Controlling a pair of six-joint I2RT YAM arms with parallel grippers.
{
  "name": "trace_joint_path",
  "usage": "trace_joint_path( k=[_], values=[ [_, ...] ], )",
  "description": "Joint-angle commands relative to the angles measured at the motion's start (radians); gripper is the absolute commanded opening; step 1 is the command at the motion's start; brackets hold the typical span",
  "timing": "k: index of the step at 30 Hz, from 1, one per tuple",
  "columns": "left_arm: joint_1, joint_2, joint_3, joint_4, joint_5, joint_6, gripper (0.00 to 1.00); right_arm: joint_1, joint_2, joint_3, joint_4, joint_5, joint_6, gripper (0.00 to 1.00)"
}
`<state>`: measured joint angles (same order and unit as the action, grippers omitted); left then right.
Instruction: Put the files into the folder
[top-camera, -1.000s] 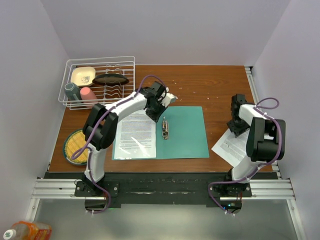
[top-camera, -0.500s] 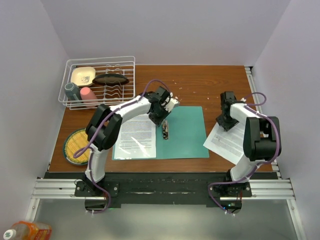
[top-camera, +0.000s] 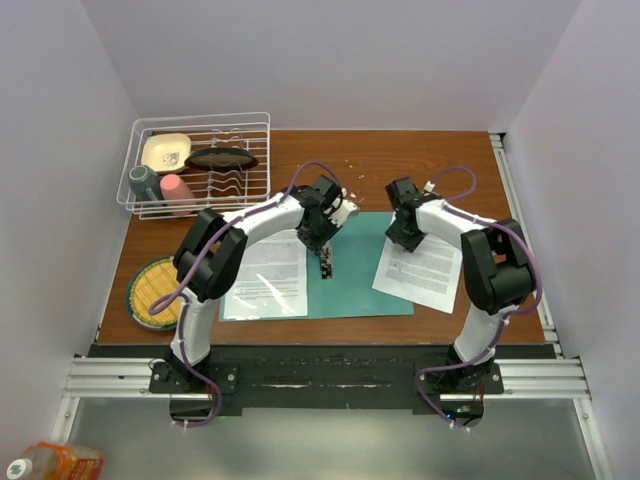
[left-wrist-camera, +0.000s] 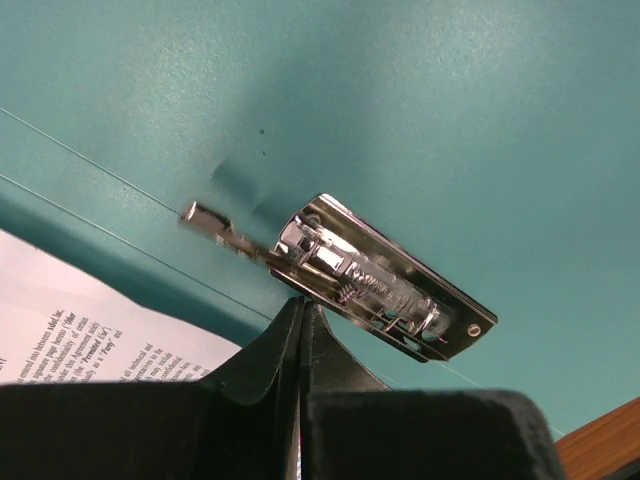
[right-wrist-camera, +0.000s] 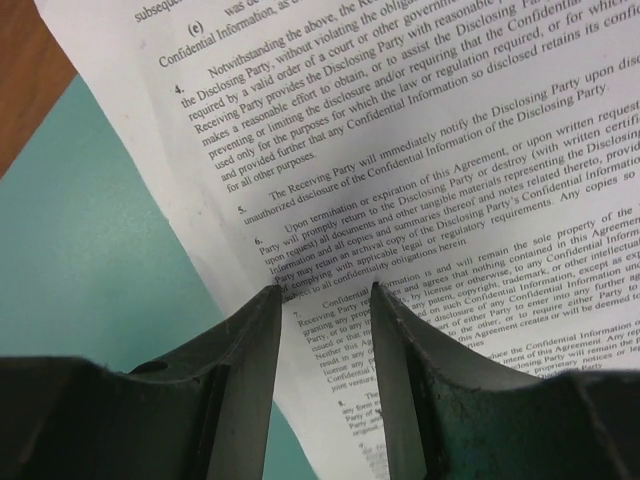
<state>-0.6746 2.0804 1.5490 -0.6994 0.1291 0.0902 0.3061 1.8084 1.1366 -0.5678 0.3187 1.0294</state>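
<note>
The teal folder (top-camera: 355, 290) lies open on the table, with its metal clip (top-camera: 327, 265) at the spine. One printed sheet (top-camera: 265, 278) rests on its left half. A second sheet (top-camera: 422, 272) lies slanted, partly over the right half and partly on bare wood. My right gripper (top-camera: 403, 232) stands open with both fingertips down on this sheet's upper left corner area (right-wrist-camera: 450, 150), the folder (right-wrist-camera: 100, 260) showing beside it. My left gripper (top-camera: 322, 243) is shut and empty, its tip (left-wrist-camera: 300, 302) against the clip (left-wrist-camera: 385, 285) on the folder (left-wrist-camera: 400, 120).
A white wire dish rack (top-camera: 200, 165) with cups, a bowl and a dark dish stands at the back left. A yellow round plate (top-camera: 155, 290) lies at the left edge. Walls close in on three sides.
My right gripper has swept left, dragging the second sheet from the table's right edge onto the folder's right half. My left gripper has shifted slightly right and down to the clip.
</note>
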Motion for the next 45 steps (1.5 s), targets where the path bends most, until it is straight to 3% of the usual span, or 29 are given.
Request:
trace_joint_path(
  k=[1,15,28,32,40,43,45],
  values=[
    [-0.002,0.003,0.0,0.018,-0.005,0.003,0.03,0.1,0.068,0.009,-0.001,-0.115,0.012,0.43],
    [-0.003,0.01,0.002,0.018,-0.002,-0.001,0.03,0.286,-0.034,0.068,0.019,0.0,-0.143,0.43],
    [-0.003,0.0,-0.004,0.012,-0.003,-0.004,0.02,0.353,-0.026,-0.015,0.189,-0.167,-0.247,0.42],
    [-0.002,-0.005,-0.015,0.018,-0.002,-0.006,0.02,0.358,-0.177,-0.072,0.261,-0.199,-0.304,0.44],
    [0.006,-0.002,-0.003,0.005,0.01,-0.01,0.02,0.292,-0.431,-0.05,0.195,-0.106,-0.354,0.5],
    [0.006,-0.002,-0.004,0.005,0.015,-0.009,0.02,0.17,-0.516,-0.133,0.175,-0.076,-0.304,0.49],
    [0.006,0.0,-0.004,0.003,0.015,-0.01,0.02,0.021,-0.527,-0.184,0.163,-0.121,-0.267,0.49]
  ],
)
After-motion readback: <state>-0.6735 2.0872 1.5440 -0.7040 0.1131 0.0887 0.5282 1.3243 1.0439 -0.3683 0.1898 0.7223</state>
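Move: The right hand's parted fingertips rest on the loose file, its middle about 3 cm right of them and 4 cm back. The folder's right half, where the file goes, is centred some 9 cm left and 4 cm back; the metal clip lies about 18 cm left and 4 cm back. From the left hand that clip is about 3 cm back and 2 cm right, with the file's middle roughly 24 cm right and 4 cm back. With its fingers kept parted and still pressing on the file, the right hand drags it about 15 cm left and some 5 cm back towards the clip, turning about 35 degrees counter-clockwise, then lifts off, rising some 15 cm while swinging back right. The left hand's nearly shut fingertips keep holding the folder at the clip, shifting a little left and mostly returning. ##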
